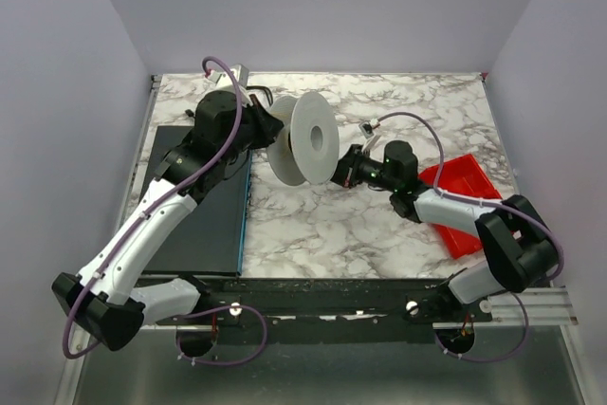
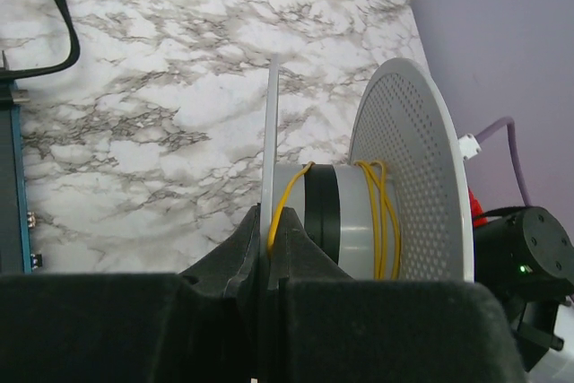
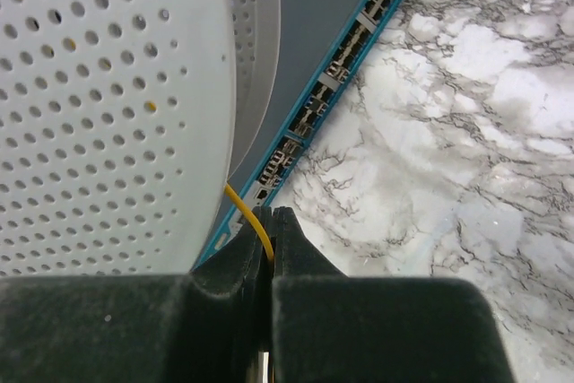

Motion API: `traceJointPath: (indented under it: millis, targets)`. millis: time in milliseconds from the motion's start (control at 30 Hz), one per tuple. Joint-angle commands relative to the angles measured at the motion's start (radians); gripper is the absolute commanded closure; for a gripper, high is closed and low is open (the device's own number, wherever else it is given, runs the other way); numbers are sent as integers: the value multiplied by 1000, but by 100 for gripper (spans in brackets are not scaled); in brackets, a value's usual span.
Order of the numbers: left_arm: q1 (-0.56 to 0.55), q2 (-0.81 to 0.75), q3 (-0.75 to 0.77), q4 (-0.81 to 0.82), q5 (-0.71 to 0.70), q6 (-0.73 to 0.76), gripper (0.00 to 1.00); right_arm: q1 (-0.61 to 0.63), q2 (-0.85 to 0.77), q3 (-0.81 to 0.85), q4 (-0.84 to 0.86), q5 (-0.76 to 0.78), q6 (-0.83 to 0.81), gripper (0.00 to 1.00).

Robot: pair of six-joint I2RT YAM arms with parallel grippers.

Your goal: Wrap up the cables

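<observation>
A white spool (image 1: 313,139) with perforated flanges is held on edge above mid-table. The thin yellow cable (image 2: 381,221) is wound a few turns around its grey core, and one strand runs down to my left gripper (image 2: 269,226). That gripper (image 1: 268,130) is shut on the thin rim of the spool's left flange (image 2: 273,132). From the spool's right side, my right gripper (image 1: 341,173) is shut on the cable (image 3: 244,213). The strand curves out from behind the perforated flange (image 3: 108,105) into the closed right gripper (image 3: 269,221).
A dark network switch (image 1: 204,206) with a teal port edge (image 3: 359,33) lies at the left under my left arm. A red tray (image 1: 465,196) sits at the right beside my right arm. A black cord (image 2: 58,6) loops at the switch's far side.
</observation>
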State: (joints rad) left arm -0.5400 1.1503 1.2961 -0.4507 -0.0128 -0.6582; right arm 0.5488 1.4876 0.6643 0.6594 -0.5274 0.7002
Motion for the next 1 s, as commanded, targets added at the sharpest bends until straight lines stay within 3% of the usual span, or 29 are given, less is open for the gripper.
traceJointPath:
  millis: [0,200,433,600,967]
  targets:
    - [-39,27,-8,110,-207,-104,100,14,42,-26,58,105,82,99]
    - [-120,167,92,10,-526,-155,100,40,108,-62,104,215,194,99]
    - [-200,348,243,-104,-716,-216,100,62,235,-70,233,220,313,99]
    - [-239,460,341,-155,-812,-169,100,65,279,-62,242,218,328,99]
    - [-301,603,397,-128,-941,13,100,66,283,-93,236,254,321,99]
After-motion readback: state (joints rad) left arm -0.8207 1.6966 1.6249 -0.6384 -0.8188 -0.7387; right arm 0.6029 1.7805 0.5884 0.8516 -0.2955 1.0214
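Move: The spool hangs in the left gripper by its left flange, its middle roughly 5 cm to the right of that hand, 3 cm ahead and 5 cm below. The yellow cable's pinched end is about 12 cm right, 2 cm back and 17 cm below; the flat black case lies some 24 cm left, 1 cm back and 33 cm below. From the right gripper, the spool's middle is about 9 cm left, 4 cm ahead and 12 cm above. Keep the spool's flange pinched and bring the left gripper down and forward, about 9 cm down, drifting right late, while turning it counter-clockwise and rolling its left side up. Sink the right gripper alongside by about 10 cm, its forward side tipping down some 20 degrees, still pinching the yellow cable beside the right flange. ##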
